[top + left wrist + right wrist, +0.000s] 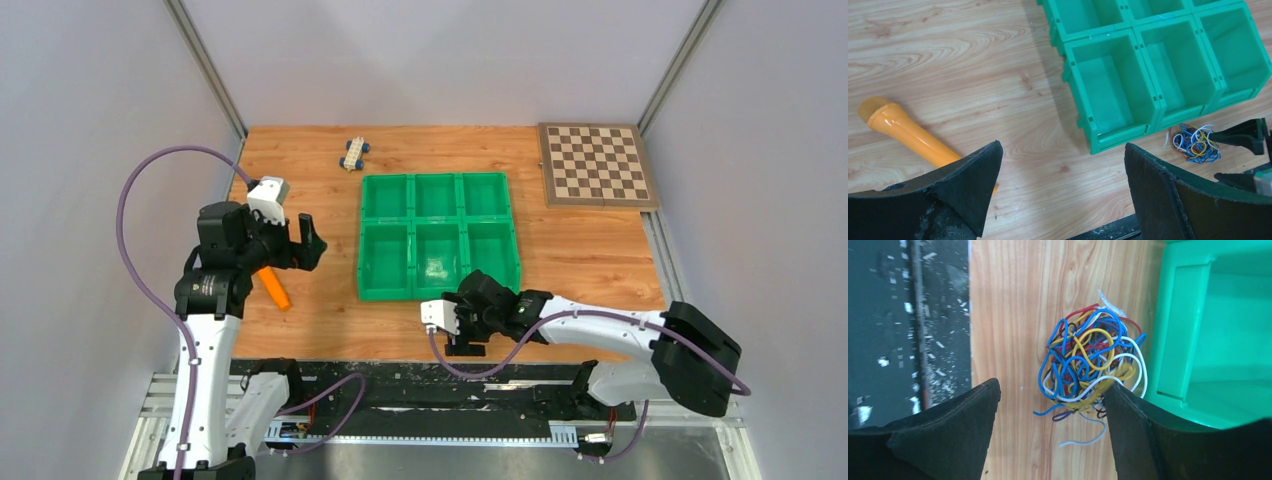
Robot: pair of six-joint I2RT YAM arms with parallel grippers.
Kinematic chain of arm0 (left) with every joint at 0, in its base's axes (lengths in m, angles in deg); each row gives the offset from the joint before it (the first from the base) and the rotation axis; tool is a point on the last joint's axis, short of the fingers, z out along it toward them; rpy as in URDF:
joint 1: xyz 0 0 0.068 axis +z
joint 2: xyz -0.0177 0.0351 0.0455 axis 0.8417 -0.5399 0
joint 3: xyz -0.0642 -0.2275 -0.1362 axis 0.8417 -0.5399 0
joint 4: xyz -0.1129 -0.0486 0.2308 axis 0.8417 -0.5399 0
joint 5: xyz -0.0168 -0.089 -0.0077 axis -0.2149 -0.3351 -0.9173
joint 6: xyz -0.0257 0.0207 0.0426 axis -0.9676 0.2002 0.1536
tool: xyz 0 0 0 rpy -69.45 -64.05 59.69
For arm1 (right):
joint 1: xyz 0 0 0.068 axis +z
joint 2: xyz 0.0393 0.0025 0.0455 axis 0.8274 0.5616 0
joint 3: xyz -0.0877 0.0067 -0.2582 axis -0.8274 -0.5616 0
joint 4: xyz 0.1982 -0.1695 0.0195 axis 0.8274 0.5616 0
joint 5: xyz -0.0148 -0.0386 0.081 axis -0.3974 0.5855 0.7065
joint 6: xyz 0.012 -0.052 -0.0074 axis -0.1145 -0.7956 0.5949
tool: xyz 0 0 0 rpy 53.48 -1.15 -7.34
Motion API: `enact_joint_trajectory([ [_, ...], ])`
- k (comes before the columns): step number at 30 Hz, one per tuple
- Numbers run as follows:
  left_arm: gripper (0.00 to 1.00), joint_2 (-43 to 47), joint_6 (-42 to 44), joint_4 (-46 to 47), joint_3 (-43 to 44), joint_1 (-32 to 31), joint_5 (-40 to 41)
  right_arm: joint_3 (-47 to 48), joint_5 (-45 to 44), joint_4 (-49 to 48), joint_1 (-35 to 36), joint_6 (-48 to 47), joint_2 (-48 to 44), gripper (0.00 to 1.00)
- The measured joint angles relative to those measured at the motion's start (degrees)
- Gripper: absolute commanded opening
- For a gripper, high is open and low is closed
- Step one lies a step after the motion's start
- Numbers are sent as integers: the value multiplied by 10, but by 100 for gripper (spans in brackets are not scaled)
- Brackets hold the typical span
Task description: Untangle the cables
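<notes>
The cables (1091,360) are a fist-sized tangle of blue, yellow, white, dark red and black wires lying on the wooden table against the green bin tray's front wall. In the left wrist view the cables (1195,143) show at the far right. My right gripper (1048,390) is open and low over the table; its right finger (1128,420) touches the tangle's near edge and its left finger stands clear. From above, the right gripper (466,343) covers the tangle. My left gripper (1063,150) is open and empty, held over bare wood left of the tray (305,240).
A green tray (437,235) of six compartments sits mid-table. An orange toy microphone (908,132) (273,288) lies under the left arm. A checkerboard (597,165) and a small toy car (353,153) are at the back. The black rail (908,315) marks the table's near edge.
</notes>
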Motion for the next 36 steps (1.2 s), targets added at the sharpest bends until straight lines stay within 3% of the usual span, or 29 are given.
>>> enact_joint_trajectory([
  [2, 100, 0, 0, 0, 0, 1, 1, -12, -26, -30, 7, 0, 21, 62],
  [4, 100, 2, 2, 0, 0, 2, 1, -16, -46, -49, 12, 2, 39, 48],
  [5, 100, 3, 5, 0, 0, 2, 0, -17, -54, -57, 12, 4, 46, 38],
  [7, 100, 4, 16, 0, 0, 3, -1, -17, -67, -69, 13, 8, 52, 9],
  [8, 100, 5, 22, 0, 0, 3, -4, -17, -70, -71, 14, 10, 52, 1],
  [14, 100, 3, 86, 5, 1, 3, -77, 13, -43, 1, 0, 26, 4, 0],
  [19, 100, -26, 155, -10, 25, -24, -188, 127, 40, 67, -90, 46, -118, 0],
  [24, 100, -65, 194, 10, 41, -121, -259, 252, 120, 92, -196, 66, -179, 0],
  [32, 100, -224, 235, 153, 116, -307, -285, 267, 259, 196, -434, 142, -181, 0],
  [36, 97, -354, 216, 256, 184, -364, -299, 267, 309, 241, -498, 173, -157, 0],
])
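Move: The bundle of cables lies just under the right hand's open fingers, about 2 cm ahead, level sideways and some 2 cm below. The green tray's middle is about 17 cm ahead of that hand, 3 cm to its left and 2 cm below. From the left hand the cables lie roughly 9 cm back, 26 cm right and 23 cm below; the tray's middle is 6 cm ahead and 25 cm right, the orange microphone 1 cm back and 6 cm left, both about as far below. The right fingers sink about 2 cm, easing forward, and shut on the cables, pinching them; then that hand lifts fast, over 25 cm, swings some 10 cm right and 8 cm forward, rolling its left side up and turning clockwise, and settles slightly lower. The empty left hand, still wide open, sweeps about 27 cm right towards the lifted bundle, turning clockwise some 70 degrees and rising 5 cm. ##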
